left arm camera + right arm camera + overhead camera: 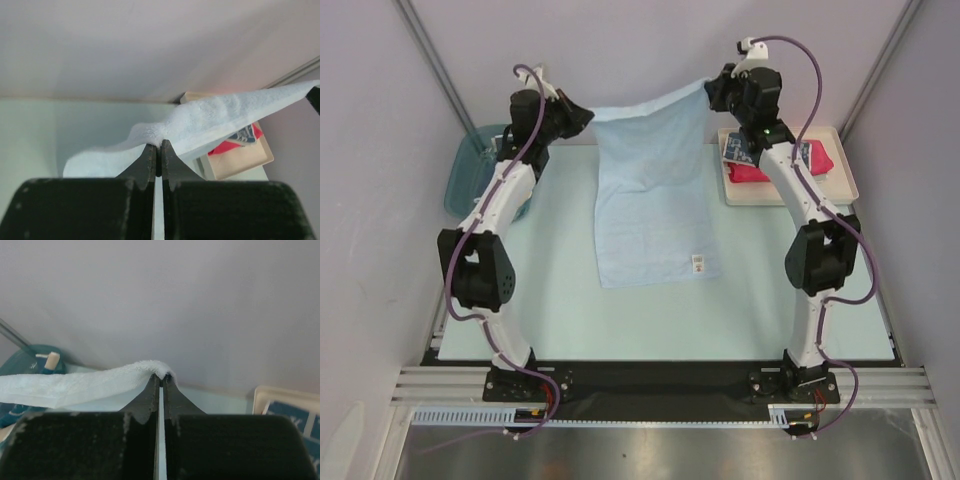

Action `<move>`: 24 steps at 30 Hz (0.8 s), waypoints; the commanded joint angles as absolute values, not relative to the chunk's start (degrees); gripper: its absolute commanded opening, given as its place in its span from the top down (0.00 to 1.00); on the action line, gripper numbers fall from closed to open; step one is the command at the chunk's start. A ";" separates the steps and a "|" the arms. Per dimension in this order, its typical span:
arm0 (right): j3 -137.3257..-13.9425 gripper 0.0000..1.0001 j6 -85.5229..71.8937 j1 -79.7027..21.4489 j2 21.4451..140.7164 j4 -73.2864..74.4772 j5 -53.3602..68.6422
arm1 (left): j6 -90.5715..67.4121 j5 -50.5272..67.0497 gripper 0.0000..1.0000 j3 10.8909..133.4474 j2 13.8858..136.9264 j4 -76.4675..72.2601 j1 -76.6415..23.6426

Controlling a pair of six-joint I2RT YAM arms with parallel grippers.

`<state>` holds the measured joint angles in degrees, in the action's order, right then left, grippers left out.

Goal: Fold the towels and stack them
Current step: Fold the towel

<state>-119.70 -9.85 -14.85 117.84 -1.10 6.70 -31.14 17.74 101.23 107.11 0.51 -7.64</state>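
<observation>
A plain light-blue towel (650,190) hangs from its two far corners, its lower part lying on the table with a white label near the bottom right corner. My left gripper (588,115) is shut on the far left corner, seen in the left wrist view as cloth (200,122) pinched at the left gripper's tips (159,145). My right gripper (713,90) is shut on the far right corner; in the right wrist view the towel (75,387) runs off to the left from the right gripper's tips (161,377). A red towel (760,172) and a dark-blue patterned towel (738,150) lie folded on the tray.
The cream tray (845,180) sits at the far right of the table, partly behind the right arm. A translucent blue bin (470,170) stands at the far left behind the left arm, with cloth inside. Grey walls close in the back and sides.
</observation>
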 commanded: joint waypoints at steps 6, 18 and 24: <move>-98.39 1.00 -16.60 -13.62 104.25 2.02 6.50 | -35.24 16.61 1.00 81.32 95.90 -4.92 -7.12; -92.10 1.00 -20.30 -11.70 100.10 7.47 11.07 | -34.02 16.00 1.00 73.38 88.76 -0.97 -7.82; -101.74 1.00 -20.57 -11.25 106.15 4.40 12.13 | -32.08 14.59 1.00 81.72 94.74 -5.18 -7.38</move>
<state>-93.45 -19.94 -12.12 103.88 8.12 12.16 -34.28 16.80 76.49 92.55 -1.06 -7.92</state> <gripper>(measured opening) 0.025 0.036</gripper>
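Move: The towel's far edge is held taut between both hands, its near part flat on the table. The middle of the lying part is about 19 cm back, 15 right and 33 below the left hand, and 24 back, 11 left and 38 below the right. Its tag is some 32 cm back of the right hand, 2 left; the right tray lies 23 cm right, 3 back. The left bin is 28 cm left of the left hand, level fore-and-aft. The towel's held edge is swept down and back together by both hands, still pinched at its two ends, towards the part lying on the table. The left drops about 11 cm and draws back 9, then lifts again by some 5; the right sinks about 13 and comes back 8, rising only slightly last. Both wrists tip fingers-down, the right by some 25 degrees. ##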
